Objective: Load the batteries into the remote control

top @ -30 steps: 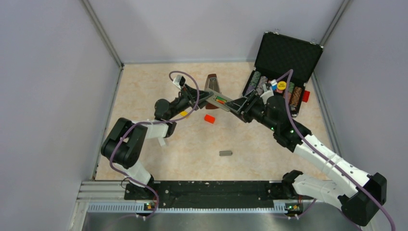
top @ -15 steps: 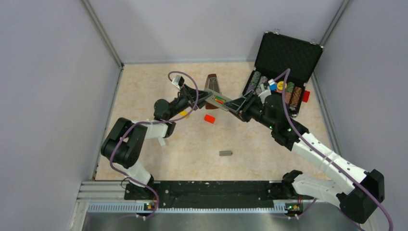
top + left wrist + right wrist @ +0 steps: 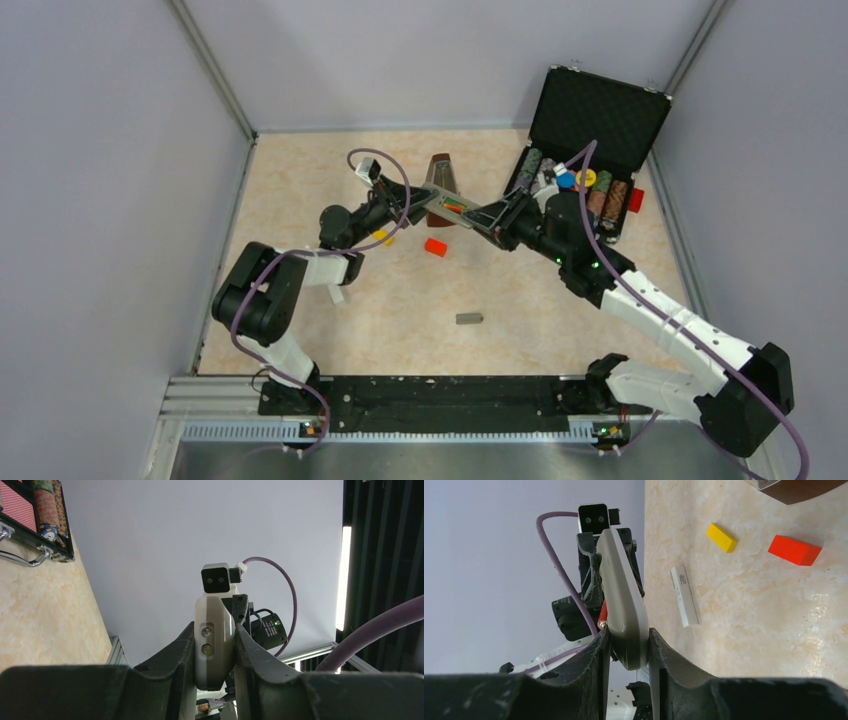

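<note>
The grey remote control (image 3: 447,208) is held in the air between both grippers, above the far middle of the table. The red-orange and green batteries (image 3: 456,207) lie side by side in its open recess. My left gripper (image 3: 427,201) is shut on the remote's left end, seen in the left wrist view (image 3: 215,645). My right gripper (image 3: 489,217) is shut on its right end (image 3: 621,605). The tip of the red battery (image 3: 603,618) peeks out beside the remote. The grey cover (image 3: 469,319) lies flat on the table, nearer the arms.
A chunky red block (image 3: 435,246), a yellow block (image 3: 721,537) and a slim white bar (image 3: 685,596) lie on the table under the arms. A brown object (image 3: 440,172) stands behind the remote. An open black case (image 3: 598,112) of chips sits far right.
Both grippers and the remote have shifted slightly to the left and away from the arm bases. My left grip is unchanged; my right gripper has closed further.
</note>
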### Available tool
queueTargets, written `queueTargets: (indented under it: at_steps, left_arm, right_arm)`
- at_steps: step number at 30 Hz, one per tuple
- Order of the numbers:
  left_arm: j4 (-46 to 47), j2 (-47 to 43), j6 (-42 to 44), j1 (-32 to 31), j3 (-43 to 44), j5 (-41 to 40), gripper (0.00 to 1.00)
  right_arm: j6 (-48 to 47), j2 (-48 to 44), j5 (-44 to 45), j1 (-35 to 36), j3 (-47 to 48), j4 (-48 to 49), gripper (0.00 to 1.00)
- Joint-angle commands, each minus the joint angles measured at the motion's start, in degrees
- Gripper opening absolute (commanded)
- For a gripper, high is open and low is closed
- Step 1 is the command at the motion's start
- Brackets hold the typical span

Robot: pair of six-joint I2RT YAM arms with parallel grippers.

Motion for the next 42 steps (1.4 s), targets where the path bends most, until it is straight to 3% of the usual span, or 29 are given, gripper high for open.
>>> queueTargets:
  at_steps: [1,6,16,26,33,42]
  left_arm:
    - [9.0,-1.2,-1.1,-1.2,1.0,0.8,0.0]
    - [7.0,-2.1,-0.9,-0.6,0.7,-0.5,0.0]
    - [5.1,-2.8,-1.4,-0.1,0.2,-2.3,0.0]
    - [4.9,-2.6,-1.2,0.5,-0.4,-2.6,0.0]
    - [4.7,-2.2,-1.0,0.8,-0.3,-2.7,0.0]
    - [5.0,-2.4,-1.2,0.7,-0.9,-2.6,0.0]
  right_arm:
    - [-0.2,1.9,-1.5,-0.1,1.6,-1.6,0.3]
    - [-1.4,0.1,-1.1,-0.6,0.8,-1.5,0.42]
    - [-2.6,-2.2,-0.2,-1.1,1.1,-4.4,0.49]
    - [-4.1,-3.6,0.4,-1.5,1.9,-6.6,0.48]
    - [-4.9,-4.2,0.7,-1.6,2.2,-6.9,0.42]
    - [-2.1,-5.0,1.8,-2.2,0.5,-2.1,0.58]
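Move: The red battery in the remote's tray is the thing to work on. It lies about 4 cm left of the right hand and 2 cm ahead, roughly level, and for the left hand, which holds the remote's far end, about 4 cm right and 2 cm back. Far below on the table, some 26 cm down from the right hand, the red block is about 7 cm left and 5 cm ahead. The metronome stands about 5 cm left and 14 cm ahead of that hand. Backing off to its right and slightly back, about 2 cm in all, and sinking half a centimetre or so, the right hand opens its fingers to roughly twice their gap and comes free of the remote's near end, rolling about 5 degrees and easing a touch forward again at the finish. The left hand keeps its grip on the remote and holds it almost still in the air. ##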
